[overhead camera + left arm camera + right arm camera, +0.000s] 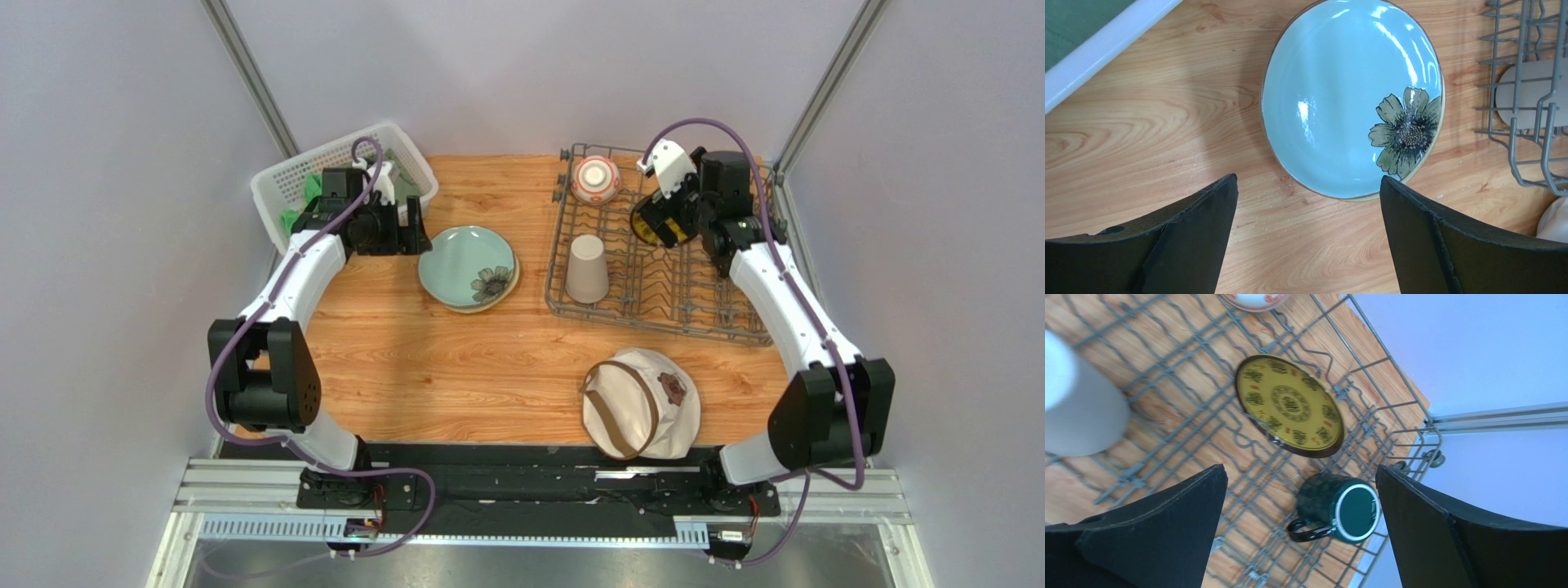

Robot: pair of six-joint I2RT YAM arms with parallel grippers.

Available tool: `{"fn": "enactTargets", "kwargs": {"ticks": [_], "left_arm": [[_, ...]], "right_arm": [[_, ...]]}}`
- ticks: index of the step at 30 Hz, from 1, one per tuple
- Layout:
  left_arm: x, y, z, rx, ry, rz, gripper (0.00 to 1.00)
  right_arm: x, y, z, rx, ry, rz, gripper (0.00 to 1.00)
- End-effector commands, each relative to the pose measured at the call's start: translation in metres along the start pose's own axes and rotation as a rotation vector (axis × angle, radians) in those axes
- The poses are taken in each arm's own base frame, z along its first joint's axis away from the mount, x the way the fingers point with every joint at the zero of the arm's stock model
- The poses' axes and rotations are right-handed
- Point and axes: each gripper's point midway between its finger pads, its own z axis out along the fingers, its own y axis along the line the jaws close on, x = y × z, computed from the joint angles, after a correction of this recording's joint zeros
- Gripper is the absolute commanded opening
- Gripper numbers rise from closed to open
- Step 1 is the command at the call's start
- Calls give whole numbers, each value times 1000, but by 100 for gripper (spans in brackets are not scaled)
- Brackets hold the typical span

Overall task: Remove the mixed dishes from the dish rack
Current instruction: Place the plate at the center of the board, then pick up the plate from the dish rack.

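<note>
The dark grey wire dish rack (687, 306) stands at the right. In it are the patterned bowl (596, 179), the beige tumbler (588, 268) upside down, and the small yellow-patterned plate (1290, 407) standing on edge. The dark green mug (1339, 508) stands upside down near the rack's right edge. My right gripper (1300, 478) is open and empty above the mug and the small plate; it also shows in the top view (666, 223). The pale green plate (467, 267) with a flower lies on the table. My left gripper (1309, 190) is open and empty just beside that plate (1339, 92). The cream bird plate is mostly hidden under the green plate.
A white lattice basket (337, 165) stands at the back left, behind the left arm. A round beige hat (640, 403) lies on the table in front of the rack. The rack's left edge (1514, 156) is close to the green plate.
</note>
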Motion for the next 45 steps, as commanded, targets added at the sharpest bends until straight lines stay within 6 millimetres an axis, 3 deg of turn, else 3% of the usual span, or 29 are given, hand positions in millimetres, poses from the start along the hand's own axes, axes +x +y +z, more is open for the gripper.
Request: {"fn": "enactTargets", "kwargs": {"ticks": [1, 3, 5, 7, 8, 18, 24, 30, 37, 45], "left_arm": [[-17, -11, -26, 22, -77, 123, 94], [-20, -14, -33, 27, -92, 162, 94], [-23, -17, -40, 35, -108, 193, 95], [-22, -18, -43, 42, -107, 223, 95], [-22, -20, -46, 49, -109, 235, 95], [-16, -20, -48, 65, -86, 306, 96], [-17, -23, -45, 88, -82, 320, 97], [-14, -24, -41, 107, -69, 318, 97], [-13, -26, -39, 123, -65, 315, 97], [-11, -26, -38, 125, -59, 313, 97]], "right_arm": [[3, -29, 20, -16, 57, -120, 100], [16, -32, 37, -53, 105, -139, 100], [17, -46, 41, -59, 127, -158, 100], [31, -43, 55, -109, 168, -160, 100], [26, -53, 56, -100, 159, -163, 100], [56, -49, 88, -227, 227, -225, 99], [71, -46, 108, -251, 258, -251, 93], [77, -49, 124, -255, 270, -259, 76], [81, -49, 129, -257, 283, -265, 40], [75, -57, 124, -238, 284, -276, 23]]}}
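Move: The yellow plate leaning in the rack has its middle about 9 cm ahead of the right hand, level sideways and some 14 cm below. From that hand the green mug stands about 4 cm ahead and 14 cm right; the white-and-red bowl 18 cm ahead and 14 cm left; the beige cup 3 cm back and 16 cm left, all roughly 15 cm below. From the left hand, the yellow plate is some 46 cm right, 9 cm ahead and 6 cm lower. Reach the open right gripper forward and down, about 10 cm each, and 6 cm right to the yellow plate's right-hand rim, tipping the fingers some 20 degrees further down and rolling the hand's left side down. Late in the descent, close the fingers and pinch the rim. Lift the open left gripper another 4 cm and ease it slightly back, clear of the stacked plates. ##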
